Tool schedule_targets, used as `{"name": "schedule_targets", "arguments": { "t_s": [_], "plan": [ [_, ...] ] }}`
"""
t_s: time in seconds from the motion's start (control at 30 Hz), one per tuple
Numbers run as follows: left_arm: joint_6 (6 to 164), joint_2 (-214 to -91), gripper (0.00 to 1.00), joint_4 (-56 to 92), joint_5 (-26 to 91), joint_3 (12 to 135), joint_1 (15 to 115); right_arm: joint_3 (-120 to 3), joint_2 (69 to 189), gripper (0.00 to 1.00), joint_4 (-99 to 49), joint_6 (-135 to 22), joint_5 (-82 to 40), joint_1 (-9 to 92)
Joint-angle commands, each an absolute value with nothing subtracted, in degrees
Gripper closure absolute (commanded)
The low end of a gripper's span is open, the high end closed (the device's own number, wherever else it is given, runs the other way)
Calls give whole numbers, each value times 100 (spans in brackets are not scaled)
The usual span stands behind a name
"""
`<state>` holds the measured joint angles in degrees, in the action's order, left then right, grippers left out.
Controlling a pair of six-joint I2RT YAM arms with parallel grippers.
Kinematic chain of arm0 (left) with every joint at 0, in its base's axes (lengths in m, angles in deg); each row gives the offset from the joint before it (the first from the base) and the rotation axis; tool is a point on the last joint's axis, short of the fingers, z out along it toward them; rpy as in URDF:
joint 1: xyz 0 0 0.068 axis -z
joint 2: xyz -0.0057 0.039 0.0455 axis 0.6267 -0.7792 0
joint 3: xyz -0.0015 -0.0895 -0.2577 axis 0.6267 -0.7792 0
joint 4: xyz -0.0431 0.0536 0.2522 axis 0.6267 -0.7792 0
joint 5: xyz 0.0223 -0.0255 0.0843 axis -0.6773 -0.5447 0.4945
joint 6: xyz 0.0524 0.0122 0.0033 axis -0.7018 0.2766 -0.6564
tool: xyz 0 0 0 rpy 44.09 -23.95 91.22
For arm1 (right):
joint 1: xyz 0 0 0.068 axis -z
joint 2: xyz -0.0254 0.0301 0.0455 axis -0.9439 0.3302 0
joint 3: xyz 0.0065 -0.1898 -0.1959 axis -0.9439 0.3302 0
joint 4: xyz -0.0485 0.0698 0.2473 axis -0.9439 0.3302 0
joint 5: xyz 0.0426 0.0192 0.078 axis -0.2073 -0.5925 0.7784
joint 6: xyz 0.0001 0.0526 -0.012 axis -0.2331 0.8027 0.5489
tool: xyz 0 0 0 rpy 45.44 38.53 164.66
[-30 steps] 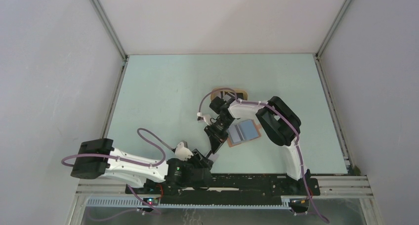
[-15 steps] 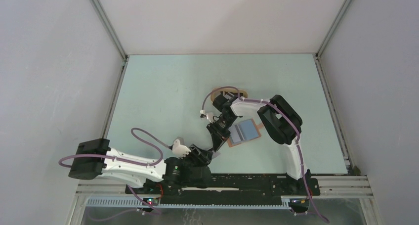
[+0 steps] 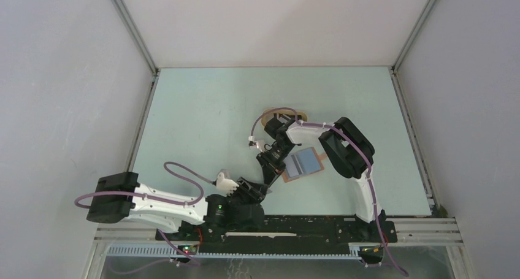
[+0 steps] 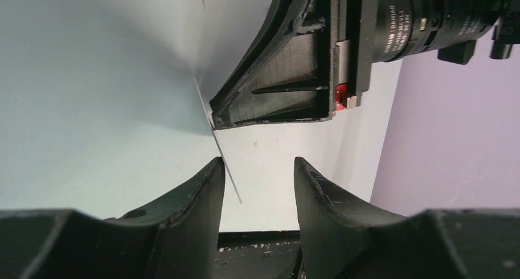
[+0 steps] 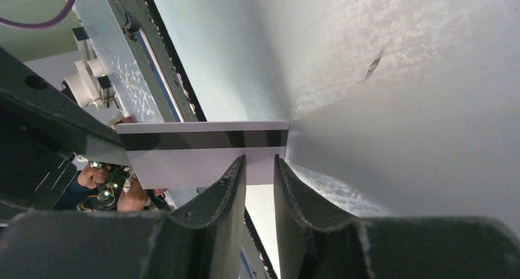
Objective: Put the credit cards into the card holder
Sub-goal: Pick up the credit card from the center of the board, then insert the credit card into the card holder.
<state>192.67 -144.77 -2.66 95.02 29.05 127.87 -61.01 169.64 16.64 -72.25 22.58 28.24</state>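
A whitish credit card (image 5: 190, 150) with a dark stripe sits at the tips of my right gripper (image 5: 259, 159), its face toward that camera, the jaws narrowly apart at its right end. From above, the card (image 3: 268, 181) hangs down from the right gripper (image 3: 270, 168) toward the left gripper (image 3: 260, 192). The left wrist view shows the card edge-on (image 4: 224, 159), reaching between the open left gripper (image 4: 257, 162) close to its left finger, with no contact seen. The card holder (image 3: 305, 162) lies open, blue pockets up, just right of the right gripper.
An oval beige tray (image 3: 288, 114) lies behind the right wrist, mostly hidden. The right gripper's finger (image 4: 282, 76) fills the top of the left wrist view. The two arms nearly meet close to the table's near edge (image 3: 306, 216).
The left gripper has crept up toward the hanging card and narrowed slightly. The right wrist shifted a little to the right with the card.
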Motion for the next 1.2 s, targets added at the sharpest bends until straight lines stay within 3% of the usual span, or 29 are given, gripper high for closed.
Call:
{"name": "schedule_targets", "arguments": {
  "t_s": [0.0,0.27,0.4,0.43,0.57,0.73,0.9,1.0,1.13,1.17],
  "plan": [
    [22987,-14457,51,-529,9294,2732,12682,-6077,17033,69,1661,-7312,2380,2848],
    [22978,-14404,67,-724,8955,2638,12471,-6075,17034,69,1679,-7336,2394,2880],
    [22970,-14361,96,-737,8932,2557,12444,-6080,16994,68,1690,-7407,2402,2886],
    [22962,-14352,99,-786,8925,2563,12444,-6078,16928,67,1705,-7463,2436,2906],
    [22433,-14134,100,-1537,9018,2908,12465,-6132,16332,61,1966,-8061,2594,3260],
    [19719,-13459,100,-1288,9487,3167,12465,-6150,14991,55,3058,-9746,3316,4562],
    [15466,-12372,100,1041,9596,2665,12452,-6414,13854,52,5098,-12096,4019,5696],
    [13107,-11525,100,2420,8933,2174,12301,-6290,12962,49,5238,-12529,4003,6152],
    [11264,-10701,100,2273,7751,2178,11908,-5520,11858,26,4760,-12645,4266,6318],
    [10878,-10644,100,2179,7555,2220,11888,-5323,11699,24,4772,-12792,4531,6297]
  ]
}}
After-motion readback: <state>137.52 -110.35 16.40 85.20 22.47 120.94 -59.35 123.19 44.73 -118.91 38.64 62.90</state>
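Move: The credit card is tilted up between the hands, its middle about 2 cm ahead of the left gripper, 1 cm left and 4 cm below; its near end lies inside the open left fingers. The card holder is some 12 cm ahead and 12 cm right of the left gripper, the card tray about 27 cm ahead and 7 cm right, both near 7 cm lower. From the right fingers the card's middle is about 2 cm back, 1 cm left and 1 cm up. Ease the left gripper down and left about 3 cm while the right fingertips stay on the card's face, bracing it, and pinch its near end shut. Then carry the card some 15 cm up, tilting the fingers up and swinging clockwise. As the left rises, pull the right hand off, fast up about 24 cm and right 15 cm over the card holder, forward then part-way back, tipping its wrist and opening its fingers wider. ##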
